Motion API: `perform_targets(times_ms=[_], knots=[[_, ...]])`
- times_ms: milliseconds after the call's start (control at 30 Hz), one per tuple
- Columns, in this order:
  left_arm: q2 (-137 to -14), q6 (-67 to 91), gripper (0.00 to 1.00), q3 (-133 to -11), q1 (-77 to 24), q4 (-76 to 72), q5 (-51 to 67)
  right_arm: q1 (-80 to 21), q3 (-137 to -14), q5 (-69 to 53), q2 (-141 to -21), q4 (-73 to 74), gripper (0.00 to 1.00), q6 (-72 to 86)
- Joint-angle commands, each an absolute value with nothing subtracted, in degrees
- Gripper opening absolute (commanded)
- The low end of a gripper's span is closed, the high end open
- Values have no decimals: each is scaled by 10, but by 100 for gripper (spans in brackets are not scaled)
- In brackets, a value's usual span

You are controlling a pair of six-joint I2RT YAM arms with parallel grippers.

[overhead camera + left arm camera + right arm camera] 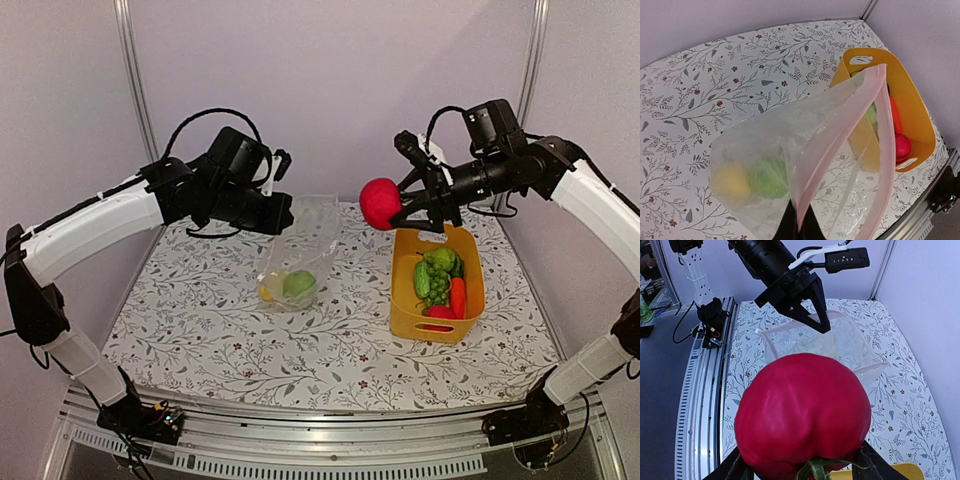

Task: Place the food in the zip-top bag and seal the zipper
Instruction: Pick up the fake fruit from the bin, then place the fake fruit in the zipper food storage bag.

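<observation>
The clear zip-top bag [305,240] stands upright at mid-table, its mouth held up by my left gripper [282,214], which is shut on the rim. In the left wrist view the black fingertips [790,227] pinch the pinkish zipper [840,132], and the mouth gapes open to the right. Through the bag show a yellow piece [730,180] and a green piece [767,177]. My right gripper [400,205] holds a red tomato [378,203] in the air, right of the bag and above the basket's far end. The tomato [802,410] fills the right wrist view between both fingers [735,467].
A yellow basket [405,300] at the right holds more food: a green grape bunch [437,285], a cucumber [421,278], a red-orange carrot [458,296] and a red piece [440,313]. Grey walls and posts close off the back and sides. A metal rail runs along the near edge.
</observation>
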State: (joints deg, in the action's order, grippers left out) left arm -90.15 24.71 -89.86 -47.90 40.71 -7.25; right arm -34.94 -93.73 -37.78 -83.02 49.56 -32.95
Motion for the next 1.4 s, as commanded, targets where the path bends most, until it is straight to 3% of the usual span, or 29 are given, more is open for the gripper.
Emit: perform_targets(times_ms=[0,767,900,1233,1367], knots=[[-914,254,0,-915,-488,387,-65,-378,-978,-391,-863,469,51,-292],[-917,262,0,-915,-501,379,-62,-405,-1063,-318,-1021,411,60,-191],[-913,263,0,-912,-501,377,-66,-411,-1062,-281,-1037,420,66,-202],[-910,263,0,-900,-501,367,-65,-419,-1073,-216,-1056,415,90,-182],[-906,259,0,-896,-500,371,-75,-419,-1072,-248,-1037,433,88,-203]])
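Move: The right gripper, with the red fruit already in its fingers, has the bag's open mouth roughly 11 cm to its left, 7 cm ahead and 8 cm below. Inside at table level, some 30 cm down, lie the green fruit, 18 cm left and 12 cm ahead, and the yellow fruit, 25 cm left and 10 cm ahead. The bin sits 10 cm right, 8 cm ahead. The left gripper pinches the rim; the mouth's middle is about 6 cm right and 2 cm ahead. Swing the right gripper with the red fruit left to the bag's mouth, rising a touch, then bear more and more forward and sink, about 8 cm left, 8 cm forward and 6 cm lower in all, yawing some 10 degrees clockwise. Over the last third, spread the fingers and let the red fruit go into the bag. Keep the left gripper shut on the rim, easing it about 2 cm right. ##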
